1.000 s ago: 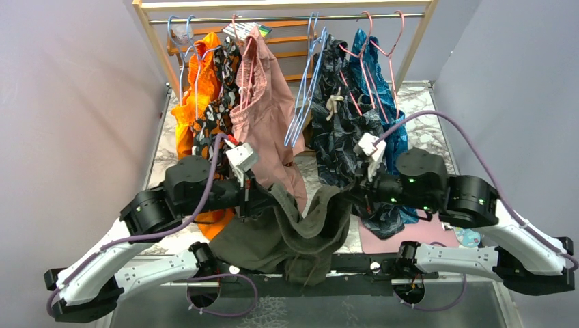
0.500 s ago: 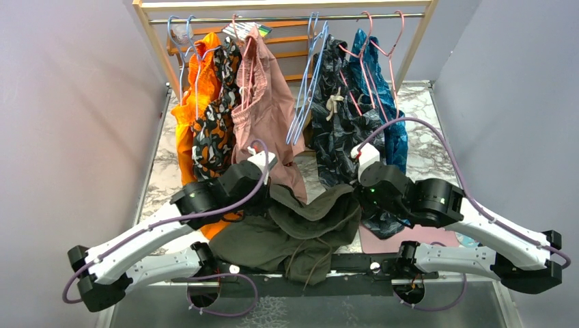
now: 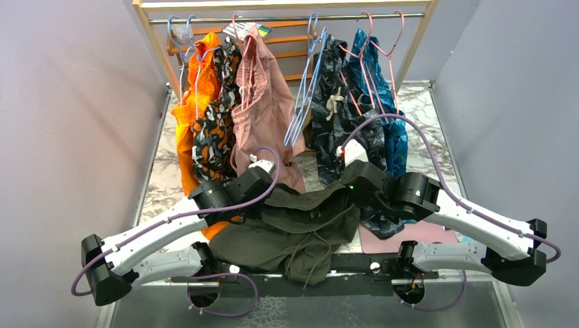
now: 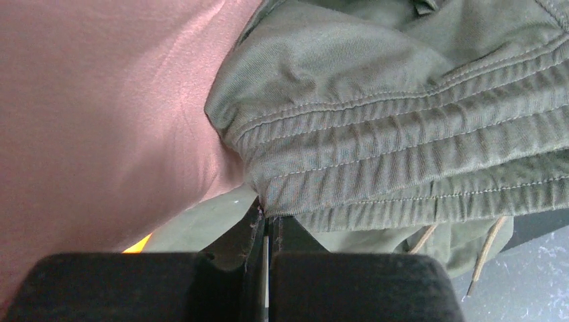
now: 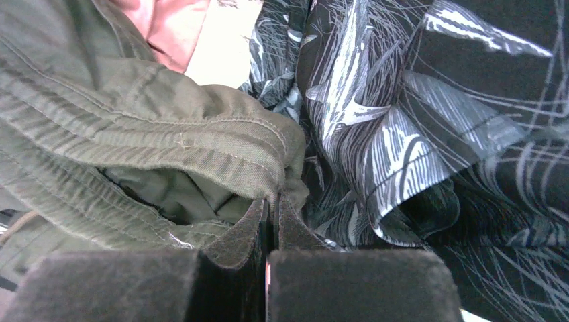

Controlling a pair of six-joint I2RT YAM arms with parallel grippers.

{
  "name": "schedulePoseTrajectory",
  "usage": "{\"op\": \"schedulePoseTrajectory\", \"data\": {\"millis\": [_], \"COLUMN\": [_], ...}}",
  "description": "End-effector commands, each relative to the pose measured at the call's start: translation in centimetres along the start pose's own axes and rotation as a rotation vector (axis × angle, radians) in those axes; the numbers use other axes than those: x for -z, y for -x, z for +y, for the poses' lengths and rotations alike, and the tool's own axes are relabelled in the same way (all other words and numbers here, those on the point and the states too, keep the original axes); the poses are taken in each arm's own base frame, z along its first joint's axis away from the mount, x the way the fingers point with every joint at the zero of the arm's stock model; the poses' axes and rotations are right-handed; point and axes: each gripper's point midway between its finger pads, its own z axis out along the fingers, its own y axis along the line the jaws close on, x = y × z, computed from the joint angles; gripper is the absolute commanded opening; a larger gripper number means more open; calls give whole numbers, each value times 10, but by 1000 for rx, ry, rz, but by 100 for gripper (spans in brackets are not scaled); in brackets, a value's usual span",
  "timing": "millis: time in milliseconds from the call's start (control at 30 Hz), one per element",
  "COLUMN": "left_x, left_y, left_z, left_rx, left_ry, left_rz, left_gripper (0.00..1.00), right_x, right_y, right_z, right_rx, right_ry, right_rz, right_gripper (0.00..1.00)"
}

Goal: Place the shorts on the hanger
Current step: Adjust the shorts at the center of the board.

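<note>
The dark olive-green shorts [image 3: 300, 229] hang by their waistband between my two grippers, legs and drawstring trailing down toward the arm bases. My left gripper [image 3: 268, 189] is shut on the waistband's left end [image 4: 376, 141], its fingertips [image 4: 258, 221] pinching the hem. At the other end, the waistband's edge [image 5: 168, 127] is pinched in my shut right gripper [image 3: 343, 188]. The light-blue wire hanger [image 3: 305, 96] hangs on the rail at the back with others like it, between pink and leaf-print clothes, well beyond both grippers.
A wooden rack with a metal rail [image 3: 287, 19] holds orange clothes [image 3: 188, 109], dusty-pink shorts [image 3: 270, 116], dark leaf-print shorts [image 3: 341, 116], a teal garment [image 3: 382, 75] and pink wire hangers [image 3: 382, 41]. The pink cloth [image 4: 100, 100] presses against my left gripper, the leaf print [image 5: 436, 134] against my right.
Both arms have reached forward toward the rack and turned their wrists. The waistband, sagging in a loop before, now stretches nearly straight between the two grippers.
</note>
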Motion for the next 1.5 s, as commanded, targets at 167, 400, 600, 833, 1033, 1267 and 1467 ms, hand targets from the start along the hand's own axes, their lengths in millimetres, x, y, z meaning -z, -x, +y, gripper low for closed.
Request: {"op": "schedulePoseTrajectory", "data": {"millis": [167,400,600,833,1033,1267,1467], "left_x": [-10,-33,-33,-34,-39,-41,-43], "left_y": [23,28,22,8,5,11,9], "left_z": [-2,4,22,24,19,16,15], "left_rx": [84,177,254,278,269,267,256], "left_ry": [15,16,23,5,-13,-26,-32], "left_rz": [-84,-82,-97,-76,-49,-66,-58], "left_gripper": [0,0,0,0,4,15,30], "right_x": [-12,-19,-10,0,-11,-40,-49], "right_y": [18,19,25,26,19,-6,-7], "right_z": [-10,-9,-23,-18,-3,16,2], "right_rx": [142,183,148,139,158,156,122], "right_ry": [-90,-103,-140,-95,-39,-14,-54], "right_rz": [-27,-12,-20,17,64,128,131], "right_gripper": [1,1,1,1,1,1,2]}}
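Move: My left hand still grips the left end of the olive shorts' waistband; its spot on the board is about 3 cm ahead and 4 cm below. The pink shorts' lower part hangs some 6 cm ahead and 3 cm left, about 3 cm above this hand. My right hand still holds the other end, to be laid about 2 cm ahead and 5 cm down; the black patterned garment's lower part is roughly 4 cm ahead and 5 cm right, at its height. I carry the waistband forward with both hands, my left going about 3 cm out and 3 cm down towards the board, swinging slightly counter-clockwise, then parting its fingers a quarter around the cloth corner. My right eases out 2 cm, lifts a little, then lowers quickly by some 6 cm, keeping its pinch as its left side dips. ##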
